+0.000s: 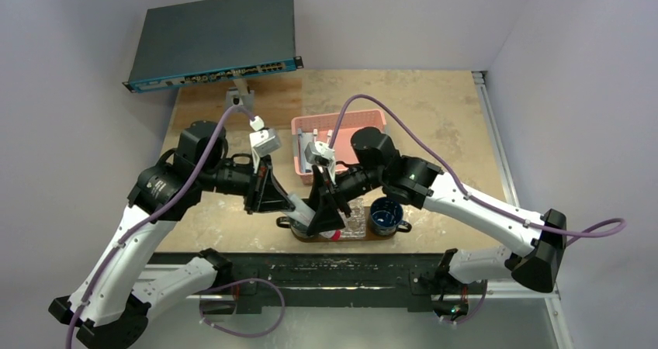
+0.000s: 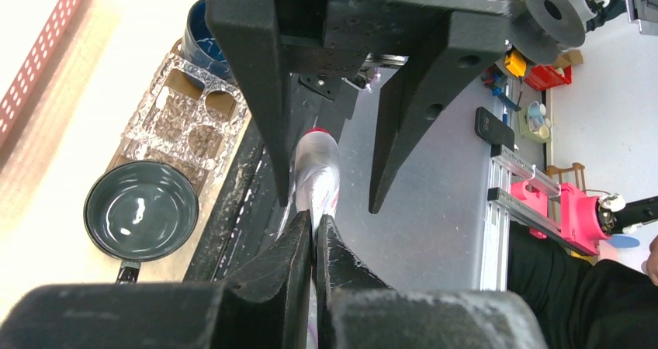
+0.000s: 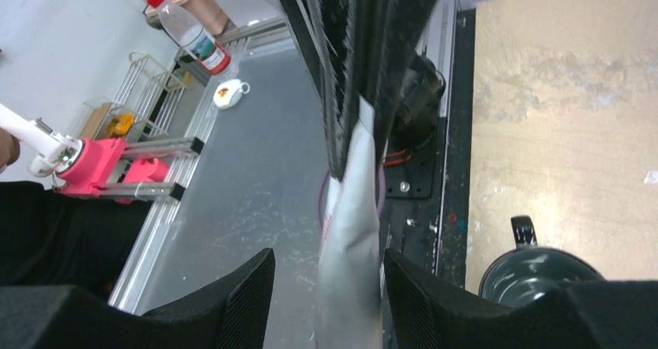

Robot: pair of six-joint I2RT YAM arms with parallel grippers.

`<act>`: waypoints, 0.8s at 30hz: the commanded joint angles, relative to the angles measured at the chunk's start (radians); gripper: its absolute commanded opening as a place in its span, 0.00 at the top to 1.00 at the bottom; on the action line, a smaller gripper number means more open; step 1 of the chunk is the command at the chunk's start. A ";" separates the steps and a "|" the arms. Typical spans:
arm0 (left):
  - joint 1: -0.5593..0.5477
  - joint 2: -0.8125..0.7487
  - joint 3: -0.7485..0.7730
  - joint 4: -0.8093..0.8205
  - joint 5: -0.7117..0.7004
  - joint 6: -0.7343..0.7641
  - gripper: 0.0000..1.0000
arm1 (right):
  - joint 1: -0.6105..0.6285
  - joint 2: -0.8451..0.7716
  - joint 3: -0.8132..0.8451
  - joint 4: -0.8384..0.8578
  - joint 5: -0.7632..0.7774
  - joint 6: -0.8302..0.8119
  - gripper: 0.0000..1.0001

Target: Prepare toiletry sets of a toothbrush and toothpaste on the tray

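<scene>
A silver-grey toothpaste tube (image 2: 318, 171) with a red cap hangs between my two grippers, high above the dark brown tray (image 1: 390, 236). My left gripper (image 2: 313, 219) is shut on the tube's flat crimped end. My right gripper (image 3: 327, 257) is open, its fingers on either side of the tube (image 3: 349, 240); there is a clear gap on its left and the tube lies close to its right finger. From above, both grippers (image 1: 291, 205) (image 1: 326, 223) meet over the tray's left half. Slim toothbrush handles can be made out in the pink basket.
A clear plastic holder (image 1: 354, 221) and a dark blue mug (image 1: 386, 215) stand on the tray. Another dark mug (image 2: 140, 209) sits at the tray's other end. The pink lattice basket (image 1: 365, 124) lies behind the arms. The table's black front rail (image 1: 326, 267) is well below the grippers.
</scene>
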 commanded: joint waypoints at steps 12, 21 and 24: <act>-0.005 -0.025 0.035 0.057 -0.005 -0.006 1.00 | 0.009 -0.053 -0.069 0.015 -0.019 0.001 0.69; -0.005 -0.005 0.033 0.046 0.002 -0.016 1.00 | 0.010 -0.056 -0.060 0.025 -0.010 0.001 0.92; -0.004 0.008 0.032 0.042 0.002 -0.016 0.92 | 0.010 -0.057 -0.053 0.022 -0.009 0.000 0.94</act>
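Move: The toothpaste tube hangs by its tail from my left fingertips, its cap towards my right. Its middle is about 4 cm right and 2 cm below my left hand, and some 2 cm below and 1 cm left of my right hand. From my right hand, the green mug stands roughly 12 cm ahead, 3 cm left; the clear holder 11 cm ahead, 8 cm right; the blue mug 13 cm ahead, 18 cm right, all about 20 cm lower. I hold my left hand still, keeping its pinch on the tube's tail, while I sink my open right hand about 2 cm so that its fingers straddle the toothpaste tube. Then, staying there, I close the right fingers on the tube's body nearer the cap and pinch it between the pads. ##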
